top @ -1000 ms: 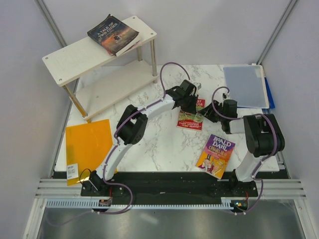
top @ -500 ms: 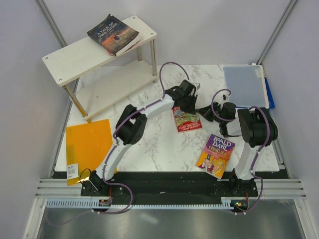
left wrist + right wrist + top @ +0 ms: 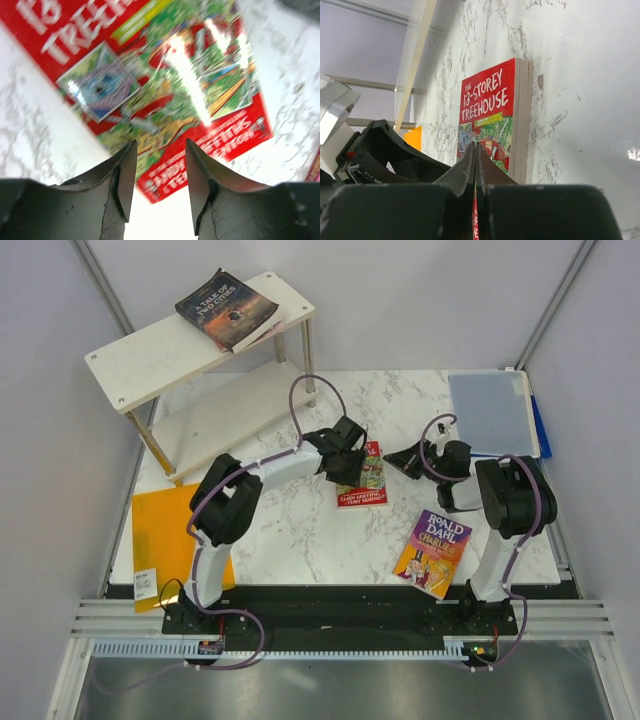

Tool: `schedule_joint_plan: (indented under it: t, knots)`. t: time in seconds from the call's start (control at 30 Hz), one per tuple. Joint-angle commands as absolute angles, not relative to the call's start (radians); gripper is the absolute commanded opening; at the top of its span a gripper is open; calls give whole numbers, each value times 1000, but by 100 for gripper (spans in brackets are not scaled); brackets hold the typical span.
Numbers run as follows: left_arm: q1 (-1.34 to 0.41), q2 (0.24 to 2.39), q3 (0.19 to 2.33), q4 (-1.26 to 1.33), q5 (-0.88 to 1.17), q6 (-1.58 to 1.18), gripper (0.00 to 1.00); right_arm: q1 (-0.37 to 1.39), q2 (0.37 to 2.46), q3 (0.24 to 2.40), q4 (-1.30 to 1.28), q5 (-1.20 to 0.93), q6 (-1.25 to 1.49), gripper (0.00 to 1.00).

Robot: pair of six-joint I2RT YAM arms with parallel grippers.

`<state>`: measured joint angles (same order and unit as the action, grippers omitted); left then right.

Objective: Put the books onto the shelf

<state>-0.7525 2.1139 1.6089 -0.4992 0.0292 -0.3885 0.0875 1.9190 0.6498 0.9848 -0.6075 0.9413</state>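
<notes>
The red-green Treehouse book point(image 3: 366, 478) lies flat on the marble table point(image 3: 300, 530). My left gripper point(image 3: 352, 465) hovers over its left part, open, with nothing between its fingers; below them the cover point(image 3: 165, 75) fills the left wrist view. My right gripper point(image 3: 390, 457) is shut and empty just right of the book, pointing at its cover point(image 3: 487, 110). The Roald Dahl book point(image 3: 433, 552) lies near the front right. The dark "A Tale of Two Cities" point(image 3: 227, 308) rests on the top board of the shelf point(image 3: 150, 355) at the back left.
An orange sheet point(image 3: 175, 530) lies at the table's left edge. A blue-grey folder point(image 3: 490, 412) sits at the back right. The shelf's lower board point(image 3: 225, 420) reaches toward the table's middle. In the right wrist view, the left arm point(image 3: 385, 150) shows dark at the left.
The left gripper opened and drew back to the left, and the Treehouse book slid left with it. The right gripper closed and turned to lie low beside the book.
</notes>
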Motion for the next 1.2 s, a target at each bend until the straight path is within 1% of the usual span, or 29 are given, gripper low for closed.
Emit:
schedule_joint_plan:
  t: [0.0, 0.03, 0.1, 0.13, 0.17, 0.23, 0.27, 0.33, 0.5, 0.63, 0.8, 0.9, 1.03, 1.17]
  knots:
    - [-733, 2004, 1517, -465, -32, -413, 50, 95, 1873, 693, 959, -647, 879, 0]
    - [-733, 1994, 1496, -465, -60, -411, 46, 100, 1875, 706, 921, -650, 867, 0]
    - [-735, 1976, 1480, -465, -84, -402, 35, 110, 1875, 713, 881, -640, 830, 11]
    - [-733, 1974, 1473, -466, -106, -399, 13, 117, 1870, 724, 829, -634, 813, 16]
    - [-733, 1977, 1473, -468, -115, -396, 2, 132, 1865, 732, 792, -626, 786, 26]
    - [-735, 1985, 1470, -468, -132, -393, 2, 152, 1838, 748, 668, -574, 697, 35]
    - [-735, 1986, 1470, -469, -135, -394, 2, 172, 1826, 755, 620, -546, 666, 41]
    - [-736, 1991, 1468, -465, -132, -397, 2, 204, 1787, 773, 498, -468, 585, 45]
    - [-738, 2043, 1491, -479, -133, -385, 2, 253, 1758, 808, 345, -374, 502, 47]
    - [-744, 2077, 1519, -502, -121, -382, 2, 278, 1755, 811, 307, -341, 491, 47]
    - [-753, 2102, 1532, -514, -127, -379, 2, 282, 1674, 753, 267, -143, 485, 48]
    - [-756, 2112, 1540, -520, -127, -376, 2, 284, 1652, 745, 249, -86, 470, 50]
    - [-767, 2126, 1552, -529, -129, -373, 2, 285, 1689, 770, 233, -83, 468, 53]
    - [-770, 2143, 1565, -535, -121, -371, 2, 290, 1753, 782, 277, -172, 480, 53]
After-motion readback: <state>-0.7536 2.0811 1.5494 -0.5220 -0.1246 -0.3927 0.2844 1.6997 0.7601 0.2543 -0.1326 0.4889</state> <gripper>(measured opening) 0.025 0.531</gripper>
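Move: The 13-Storey Treehouse book lies with its middle about 6 cm ahead of the left hand, 3 cm to its right and 3 cm below, that hand hovering open over the lower left part of the cover. From the right hand, shut beside the spine, the book's middle is some 6 cm left, 3 cm back and 5 cm down. The Roald Dahl book lies about 24 cm back and 11 cm right of the right hand; the grey tray, 14 cm ahead and 28 cm right. The left hand slides about 4.5 cm left off the cover while its fingers shut, sinks slightly beside the book's left edge, then eases about 1 cm back to the right so that the closed tips bear on that edge, a few centimetres up from the lower left corner. The right hand opens to about half and swings left and back, then returns right and sinks, some 4 cm lower in all, its wrist rolling about 35 degrees to tip the fingers down astride the spine, one over the cover and one over the bare table. ##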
